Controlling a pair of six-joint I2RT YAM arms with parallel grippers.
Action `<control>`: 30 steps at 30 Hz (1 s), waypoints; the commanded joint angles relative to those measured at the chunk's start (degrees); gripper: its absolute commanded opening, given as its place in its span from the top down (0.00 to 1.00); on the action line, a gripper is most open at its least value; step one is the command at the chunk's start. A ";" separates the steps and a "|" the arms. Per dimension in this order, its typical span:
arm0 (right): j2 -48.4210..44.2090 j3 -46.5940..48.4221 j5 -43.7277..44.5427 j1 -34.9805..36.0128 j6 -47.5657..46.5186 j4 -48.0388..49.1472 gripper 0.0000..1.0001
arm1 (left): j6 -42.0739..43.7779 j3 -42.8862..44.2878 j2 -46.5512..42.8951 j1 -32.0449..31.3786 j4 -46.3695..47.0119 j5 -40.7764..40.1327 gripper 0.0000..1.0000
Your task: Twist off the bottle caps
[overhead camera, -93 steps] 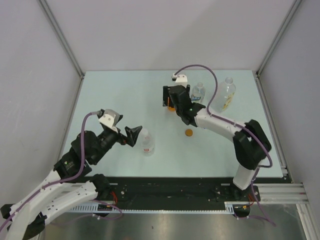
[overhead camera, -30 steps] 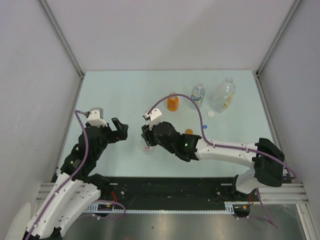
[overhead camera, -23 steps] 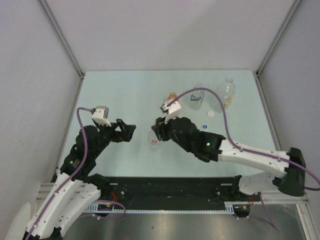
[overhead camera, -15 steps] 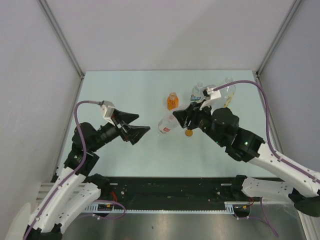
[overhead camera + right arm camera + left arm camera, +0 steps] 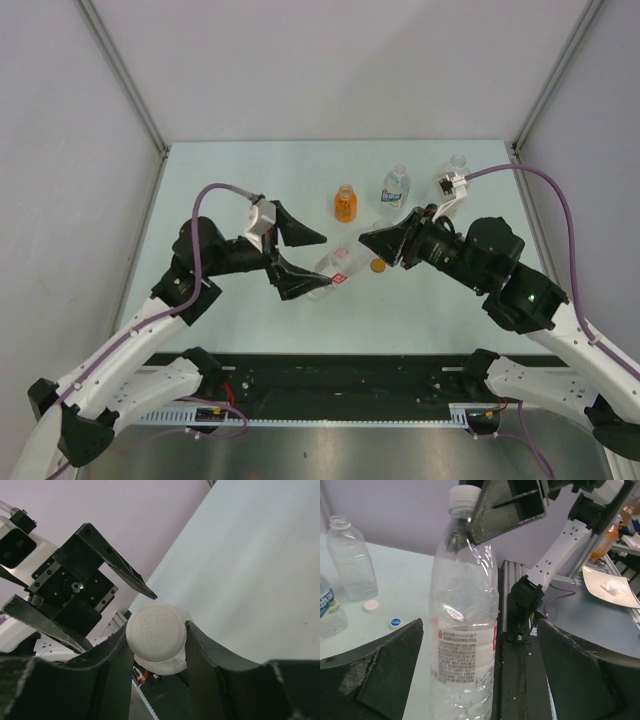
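Observation:
The small red-labelled clear bottle (image 5: pixel 335 266) hangs tilted above the table, between the two arms. My right gripper (image 5: pixel 368 242) is shut on its neck, just below the white cap (image 5: pixel 156 632) that shows in the right wrist view. My left gripper (image 5: pixel 298 260) is open. Its two fingers (image 5: pixel 380 675) straddle the bottle's body (image 5: pixel 465 630) with a gap on each side. The capped neck (image 5: pixel 463 495) shows at the top of the left wrist view.
At the back of the table stand the orange bottle (image 5: pixel 345 204), the blue-labelled bottle (image 5: pixel 396 187) and the large clear bottle (image 5: pixel 350 555). Loose caps lie on the table: an orange-brown cap (image 5: pixel 378 266), a white cap (image 5: pixel 371 606) and a blue cap (image 5: pixel 395 623).
My right gripper lifted the small clear bottle off the table's left-middle and carried it right. My left gripper swung in, and its open fingers now straddle the bottle's body.

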 commanded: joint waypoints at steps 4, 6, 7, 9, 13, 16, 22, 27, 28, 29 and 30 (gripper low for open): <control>-0.15 0.08 -8.51 -1.41 2.86 4.35 1.00 | 6.71 3.25 4.21 -6.39 -3.61 -1.41 0.00; 0.11 0.08 -9.13 -1.41 3.21 5.14 1.00 | 6.89 2.82 4.48 -6.66 -3.62 -1.85 0.00; 0.11 0.08 -9.39 -1.41 3.30 5.49 1.00 | 6.89 2.64 4.66 -6.83 -3.44 -2.11 0.00; 0.20 0.08 -10.18 -1.50 3.73 6.19 1.00 | 6.89 2.46 5.36 -7.01 -3.35 -2.29 0.00; 0.37 0.08 -11.23 -1.41 4.35 7.42 1.00 | 6.80 2.55 6.77 -7.54 -3.35 -2.38 0.00; 0.37 0.08 -11.50 -1.41 4.26 7.60 1.00 | 6.71 2.55 7.47 -7.71 -2.83 -1.59 0.00; 0.20 0.08 -11.68 -1.32 4.09 7.51 1.00 | 6.80 2.20 8.09 -8.24 -1.95 0.43 0.05; -0.07 0.08 -11.59 -1.32 3.91 7.08 1.00 | 6.80 1.94 8.00 -8.24 -1.68 0.61 0.21; -0.15 0.08 -11.50 -1.32 3.82 6.90 1.00 | 6.98 1.93 7.91 -8.24 -1.68 0.52 0.25; -0.15 0.08 -11.41 -1.06 3.56 6.81 1.00 | 7.07 1.93 7.74 -8.24 -1.68 0.52 0.32; -0.24 0.08 -11.33 -0.97 3.30 6.64 1.00 | 7.07 1.93 7.74 -8.33 -1.86 0.35 0.35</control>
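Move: The water bottle hangs upright but tilted from the right hand, gripped at its neck: its middle is about 6 cm right, 2 cm ahead and 5 cm below the open left hand, and some 5 cm left, 1 cm back and 9 cm below the right hand. The white cap lies about 10 cm right, 3 cm ahead and 3 cm above the left hand. On the table, roughly 30 cm below the left hand, the orange bottle stands about 24 cm ahead and 7 cm right. Down and to the right, about 4 cm each way with a slight draw back, the left hand brings its open fingers around the lower body of the bottle, tips dipping slightly, then starts to close them from both sides. Meanwhile the right hand keeps its hold on the neck and carries the bottle about 2 cm back and a little left and up into that gap, turning slightly counter-clockwise. ##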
